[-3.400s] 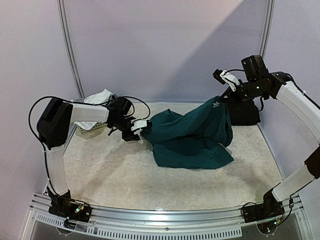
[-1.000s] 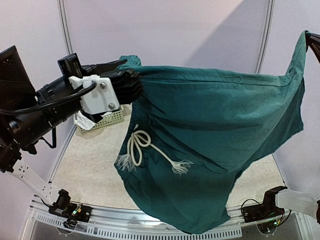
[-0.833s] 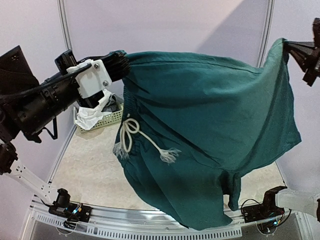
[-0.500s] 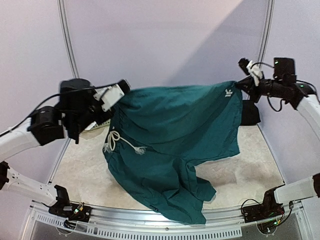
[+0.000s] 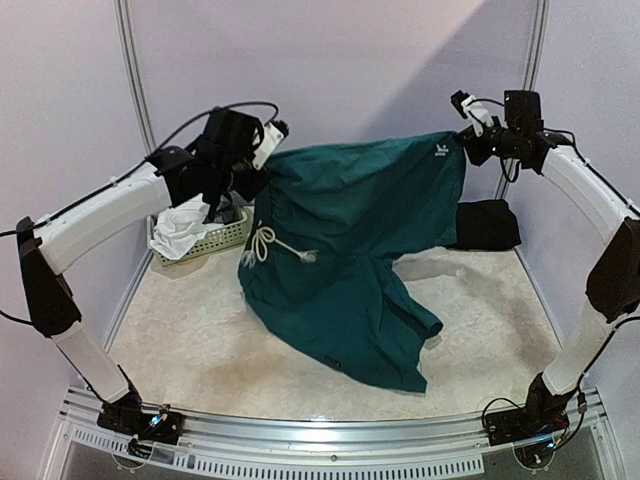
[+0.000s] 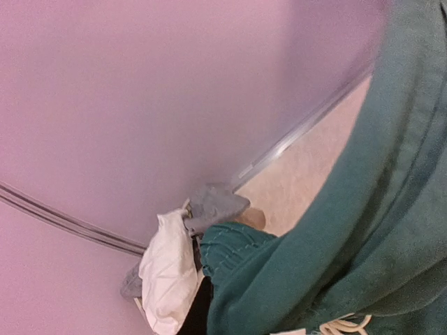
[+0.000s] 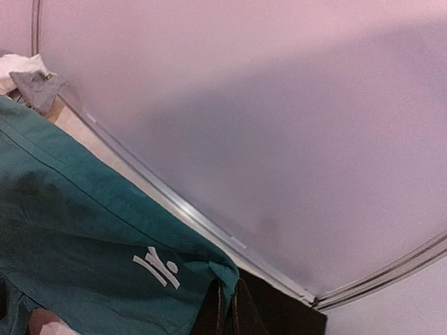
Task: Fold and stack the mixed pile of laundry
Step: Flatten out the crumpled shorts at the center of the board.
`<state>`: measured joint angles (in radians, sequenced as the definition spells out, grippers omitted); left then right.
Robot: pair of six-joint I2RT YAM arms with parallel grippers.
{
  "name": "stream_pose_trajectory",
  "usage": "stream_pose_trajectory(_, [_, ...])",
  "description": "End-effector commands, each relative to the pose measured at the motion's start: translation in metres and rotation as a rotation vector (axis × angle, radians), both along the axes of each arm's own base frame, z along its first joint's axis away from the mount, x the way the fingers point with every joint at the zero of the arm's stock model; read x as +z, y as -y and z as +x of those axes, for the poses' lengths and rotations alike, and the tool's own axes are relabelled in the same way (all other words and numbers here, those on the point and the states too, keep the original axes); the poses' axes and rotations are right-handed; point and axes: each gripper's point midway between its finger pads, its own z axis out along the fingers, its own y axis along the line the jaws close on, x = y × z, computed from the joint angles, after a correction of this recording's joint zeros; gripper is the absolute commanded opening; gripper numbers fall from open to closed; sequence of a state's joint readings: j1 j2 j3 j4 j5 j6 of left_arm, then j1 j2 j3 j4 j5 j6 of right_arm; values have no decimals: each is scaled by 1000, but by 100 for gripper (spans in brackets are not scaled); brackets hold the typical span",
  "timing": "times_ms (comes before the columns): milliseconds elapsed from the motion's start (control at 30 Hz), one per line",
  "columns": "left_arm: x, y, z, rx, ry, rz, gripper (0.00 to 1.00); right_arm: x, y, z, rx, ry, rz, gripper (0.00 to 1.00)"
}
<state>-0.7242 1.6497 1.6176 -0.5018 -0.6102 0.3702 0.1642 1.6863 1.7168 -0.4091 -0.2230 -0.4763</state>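
The dark teal-green shorts (image 5: 355, 215) hang spread between my two grippers over the back of the table, and their lower part drapes onto the tabletop (image 5: 200, 340). My left gripper (image 5: 264, 162) is shut on the left waistband corner (image 6: 230, 248). My right gripper (image 5: 467, 144) is shut on the right corner beside the small white logo (image 7: 157, 265). The white drawstring (image 5: 270, 243) dangles at the front left. The black trousers (image 5: 487, 225) lie folded at the back right. A white cloth (image 5: 180, 225) sits in the basket.
A small pale perforated basket (image 5: 215, 238) stands at the back left against the wall, with a grey piece of cloth (image 6: 213, 206) beside the white one. The enclosure walls stand close behind both grippers. The metal rail (image 5: 320, 455) runs along the near edge.
Both arms have swung away from the camera toward the back wall, carrying the shorts with them. The shorts have dropped lower, and their hem now rests on the table.
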Motion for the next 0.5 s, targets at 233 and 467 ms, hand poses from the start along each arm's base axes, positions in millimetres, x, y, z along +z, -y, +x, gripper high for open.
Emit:
stream_pose_trajectory(233, [167,-5,-95,-148,169,-261,0,205,34,-112,-78,383,10,0])
stream_pose_trajectory(467, [213,7,-191,-398,255,-216,0,253,39,-234,7,501,26,0])
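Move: Both closed hands hold the green shorts spread between them by the top edge. The centre of the board lies about 20 cm to the right of the left hand, 10 cm back and 32 cm below. From the right hand that centre is some 32 cm left, 19 cm back and 35 cm down. The laundry basket sits about 8 cm ahead of the left hand, 22 cm left and 26 cm below; the folded black pants are roughly 3 cm ahead of the right hand, 15 cm right and 33 cm below. Upward first and then increasingly back towards the bases, both arms hoist the shorts quickly off the low end of a shake, the left rising about 19 cm, the right nearer 25 cm. Fingers stay shut on the cloth, away from the board; the right hand tips up nearly 30 degrees while the left tips up less, rolls its left side down and swings clockwise. ##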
